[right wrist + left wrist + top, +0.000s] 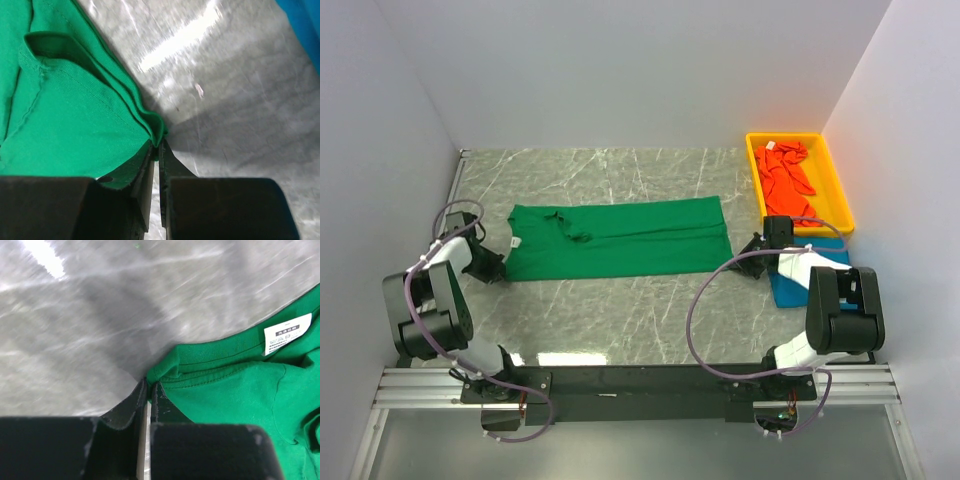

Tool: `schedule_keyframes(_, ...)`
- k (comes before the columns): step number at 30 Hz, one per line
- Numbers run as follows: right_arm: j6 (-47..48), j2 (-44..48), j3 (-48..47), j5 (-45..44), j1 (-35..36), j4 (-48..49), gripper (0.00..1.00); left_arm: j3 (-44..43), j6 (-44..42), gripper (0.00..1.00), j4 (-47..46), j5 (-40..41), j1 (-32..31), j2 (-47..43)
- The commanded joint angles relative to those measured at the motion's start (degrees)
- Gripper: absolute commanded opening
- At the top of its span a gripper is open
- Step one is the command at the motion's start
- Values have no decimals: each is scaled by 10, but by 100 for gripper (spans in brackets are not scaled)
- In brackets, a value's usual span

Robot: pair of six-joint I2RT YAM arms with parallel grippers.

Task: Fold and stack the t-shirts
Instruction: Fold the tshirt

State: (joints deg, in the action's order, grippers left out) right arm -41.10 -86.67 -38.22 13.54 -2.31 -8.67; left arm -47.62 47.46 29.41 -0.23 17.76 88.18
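Observation:
A green t-shirt (620,238) lies folded lengthwise across the middle of the table, its white neck label (287,333) near the left end. My left gripper (500,262) is shut on the shirt's near left corner (159,374). At the shirt's near right corner (157,129) my right gripper (748,256) is shut on the layered hem. An orange-red t-shirt (786,172) lies crumpled in the yellow bin (835,170). A blue t-shirt (790,288) lies under the right arm, mostly hidden.
The yellow bin stands at the back right against the wall. White walls close in the left, back and right sides of the marbled grey tabletop (620,320). The arm bases sit on a metal rail (640,385) at the near edge.

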Motion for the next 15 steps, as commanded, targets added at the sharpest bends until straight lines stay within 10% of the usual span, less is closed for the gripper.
schedule_keyframes(1, 32, 33, 10, -24, -11, -44, 13, 41, -5, 7, 17, 22, 15, -58)
schedule_keyframes(7, 55, 80, 46, -31, -10, -69, 20, 103, 11, 12, 21, 37, 31, -142)
schedule_keyframes(15, 95, 148, 25, -68, -6, -128, 60, 72, 4, 63, 61, 71, 32, -217)
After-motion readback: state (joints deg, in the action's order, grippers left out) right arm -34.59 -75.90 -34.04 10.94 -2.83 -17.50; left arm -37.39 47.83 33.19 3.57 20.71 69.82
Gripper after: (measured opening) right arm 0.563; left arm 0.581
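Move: Both hands already pinch the near corners of the folded green t-shirt, close to the table. The shirt's middle lies about 33 cm to the right of the left hand and 11 cm ahead, and some 34 cm to the left of the right hand and 9 cm ahead. From the right hand, the folded blue t-shirt's middle is level, about 25 cm to the right; the yellow box is roughly 25 cm ahead and 20 cm to the right. Both hands drag the pinched near corners back about 4–5 cm, then open and let go, the left rising slightly. ##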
